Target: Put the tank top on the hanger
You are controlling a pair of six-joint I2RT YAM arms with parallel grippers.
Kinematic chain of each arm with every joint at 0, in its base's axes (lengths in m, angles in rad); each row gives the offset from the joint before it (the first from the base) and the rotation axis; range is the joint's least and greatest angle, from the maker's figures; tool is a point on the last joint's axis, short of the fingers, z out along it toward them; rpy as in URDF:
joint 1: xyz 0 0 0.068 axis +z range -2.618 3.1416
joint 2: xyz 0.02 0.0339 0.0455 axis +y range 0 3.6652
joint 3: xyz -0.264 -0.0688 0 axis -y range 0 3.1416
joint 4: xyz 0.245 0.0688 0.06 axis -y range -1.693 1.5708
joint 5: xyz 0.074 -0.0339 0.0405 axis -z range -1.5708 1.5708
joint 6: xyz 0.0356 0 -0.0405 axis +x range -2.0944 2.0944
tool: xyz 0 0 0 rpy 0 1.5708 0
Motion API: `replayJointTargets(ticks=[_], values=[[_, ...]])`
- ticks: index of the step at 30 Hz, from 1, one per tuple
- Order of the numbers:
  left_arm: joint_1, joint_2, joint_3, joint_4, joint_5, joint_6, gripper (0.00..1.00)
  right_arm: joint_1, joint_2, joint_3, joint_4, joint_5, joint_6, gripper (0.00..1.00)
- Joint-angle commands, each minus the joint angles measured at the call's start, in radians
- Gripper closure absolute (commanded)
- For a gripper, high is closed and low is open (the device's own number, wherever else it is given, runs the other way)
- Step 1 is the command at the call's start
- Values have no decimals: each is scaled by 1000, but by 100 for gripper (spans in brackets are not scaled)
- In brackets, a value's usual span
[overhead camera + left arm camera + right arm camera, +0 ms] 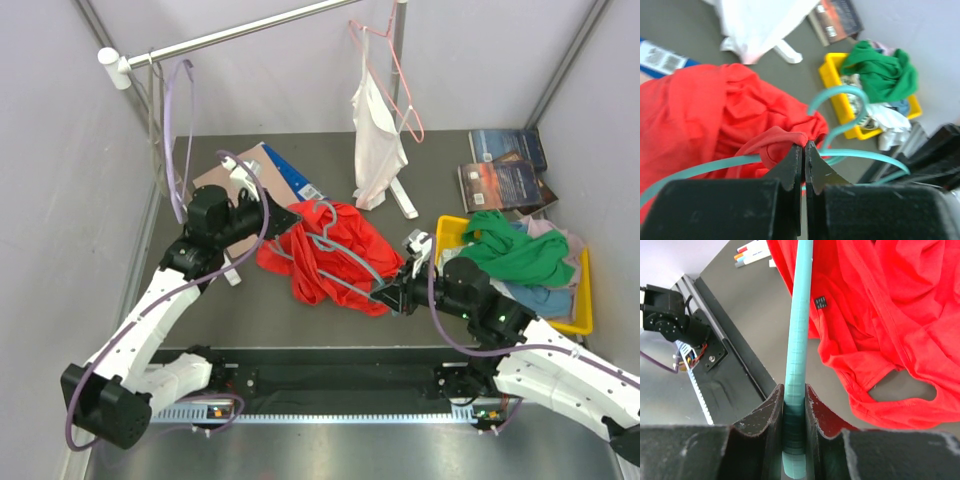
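Note:
The red tank top point(335, 255) lies crumpled on the dark table in the top view, with the teal hanger point(352, 268) lying across it. My left gripper point(290, 218) is at the top's left edge. Its jaws point(803, 146) are shut, pinching a red strap point(775, 142) at their tips. The hanger's hook point(840, 100) curves just beyond them. My right gripper point(388, 296) is at the garment's right side, shut on the end of the hanger's arm point(800, 315), which stands between its fingers point(794, 402). Red fabric point(880, 300) spreads to the right of that arm.
A white tank top point(378, 140) hangs on a pink hanger point(395, 80) from the rail point(250, 35); a lavender hanger point(180, 130) hangs at the left. At the right a yellow bin point(582, 300) holds a green garment point(520, 250). Books point(510, 170) and cardboard point(255, 170) lie behind.

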Motion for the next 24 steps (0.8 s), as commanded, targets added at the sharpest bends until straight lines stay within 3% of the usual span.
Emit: replayJointTargets(ticks=[1, 4, 9, 13, 14, 17, 21, 24], values=[[-9, -9, 15, 148, 126, -56, 100, 16, 2, 12, 172, 13, 12, 100], [-9, -41, -19, 120, 46, -4, 100, 16, -21, 16, 172, 15, 20, 100], [-8, -29, -24, -10, -207, 64, 98, 18, -84, 19, 155, -10, 37, 100], [-6, -27, -18, -27, -269, 63, 54, 18, -116, 13, 147, -28, 58, 100], [-6, -30, -19, -12, -263, 63, 28, 16, -121, 10, 150, -28, 61, 100], [-8, -40, -11, 8, -229, 81, 4, 18, -130, -2, 158, -20, 66, 100], [-8, -53, -1, 8, -187, 116, 1, 18, -115, -17, 162, -8, 63, 100], [-9, -57, -1, 36, -121, 127, 5, 16, -100, -31, 179, -5, 61, 100]])
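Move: The left hand pinches the tank top's strap over the hanger, whose middle lies about 5 cm to its right, 4 back and 5 below; the heaped tank top is some 8 cm right, 7 back and 20 below. The tan folder is about 12 cm left of that hand and 7 ahead, on the table. From the right hand, holding the hanger's end, the pinched strap lies roughly 20 cm left, 13 ahead and 8 above. Left hand moves about 3 cm left and forward, opens off the strap; right raises the hanger 4 cm. ##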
